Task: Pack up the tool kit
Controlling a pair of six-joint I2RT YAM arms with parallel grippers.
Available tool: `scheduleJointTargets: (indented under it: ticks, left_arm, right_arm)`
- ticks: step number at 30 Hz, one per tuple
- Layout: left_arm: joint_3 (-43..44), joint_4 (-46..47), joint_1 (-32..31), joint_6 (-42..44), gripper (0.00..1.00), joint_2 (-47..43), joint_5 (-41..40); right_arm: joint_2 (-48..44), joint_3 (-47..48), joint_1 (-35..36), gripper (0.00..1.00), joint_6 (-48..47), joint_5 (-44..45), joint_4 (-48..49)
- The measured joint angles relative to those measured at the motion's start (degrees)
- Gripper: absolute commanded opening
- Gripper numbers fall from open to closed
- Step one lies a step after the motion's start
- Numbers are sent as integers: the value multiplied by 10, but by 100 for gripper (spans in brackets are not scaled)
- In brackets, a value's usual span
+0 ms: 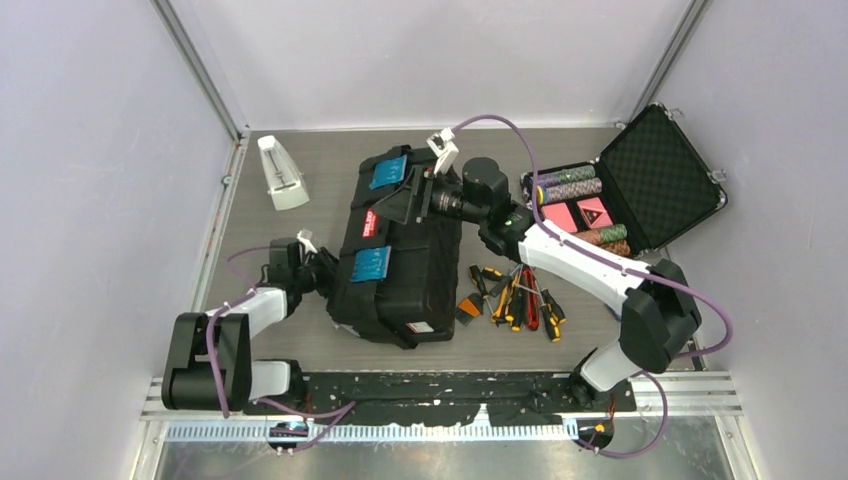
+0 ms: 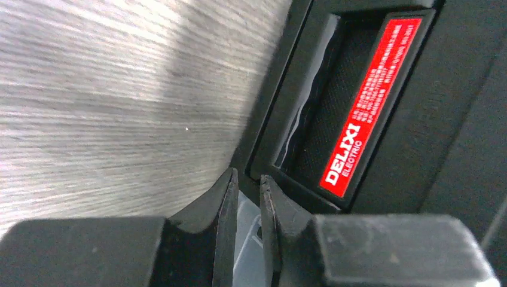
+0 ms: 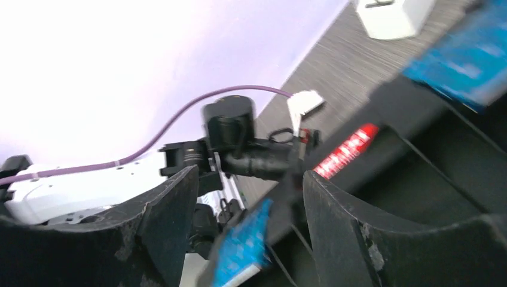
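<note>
The black toolbox (image 1: 400,290) lies in the middle of the table, with its blue latches (image 1: 371,264) and red-labelled handle (image 1: 370,222) facing up. At the box's left side, my left gripper (image 1: 322,268) has its fingers nearly together (image 2: 246,176) on a thin clear grey plastic edge beside the red label (image 2: 365,113). Over the far half of the toolbox (image 3: 430,155), my right gripper (image 1: 410,195) stands open (image 3: 250,179), with a blurred blue latch (image 3: 245,251) showing between its fingers. Yellow and orange-black screwdrivers (image 1: 505,300) and red pliers (image 1: 530,302) lie loose to the right of the box.
A smaller black case (image 1: 640,180) stands open at the back right, with poker chips (image 1: 575,188) inside. A white wedge-shaped object (image 1: 282,172) stands at the back left. Grey walls close in on three sides.
</note>
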Motion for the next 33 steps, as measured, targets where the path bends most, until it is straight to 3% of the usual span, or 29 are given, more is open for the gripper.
scheduleJointTargets:
  ticks: [7, 10, 14, 19, 24, 33]
  left_arm:
    - [11, -31, -24, 1, 21, -15, 23]
    - [19, -44, -25, 1, 27, -37, 22]
    - [34, -87, -24, 17, 45, -78, -2]
    - [76, -193, -22, 67, 81, -152, -70]
    - [147, -321, -39, 128, 99, -245, -157]
    - [249, -446, -195, 184, 99, -321, -278]
  right_arm:
    - [-13, 21, 20, 69, -34, 12, -29]
    - [-13, 21, 16, 70, -51, 27, -57]
    - [-13, 21, 9, 71, -73, 39, -88]
    - [-22, 36, 5, 73, -111, 57, -160]
    - [-77, 38, 2, 72, -139, 82, -223]
    - [-169, -16, 18, 71, -140, 88, -236]
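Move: The toolbox, tipped onto its back with the latches up and lid facing left, has its middle about 10 cm to the left hand's right, level ahead and 7 cm above. The near blue latch is roughly 5 cm right of that hand, 6 back and 15 up. From the right hand, the toolbox's middle is about 3 cm back, 1 left and 17 down; the far latch is 5 ahead, 3 left and 8 down. From low against the toolbox's lid side, the left fingertips come free and rise some 16 cm, drawing back about 5 cm, opening from nearly shut to wide while the hand rolls its left side up and levels out beside the near latch. The right hand, fingers still parted over the toolbox, lifts briefly, dips, then rises, ending about 6 cm right and 5 cm back. ##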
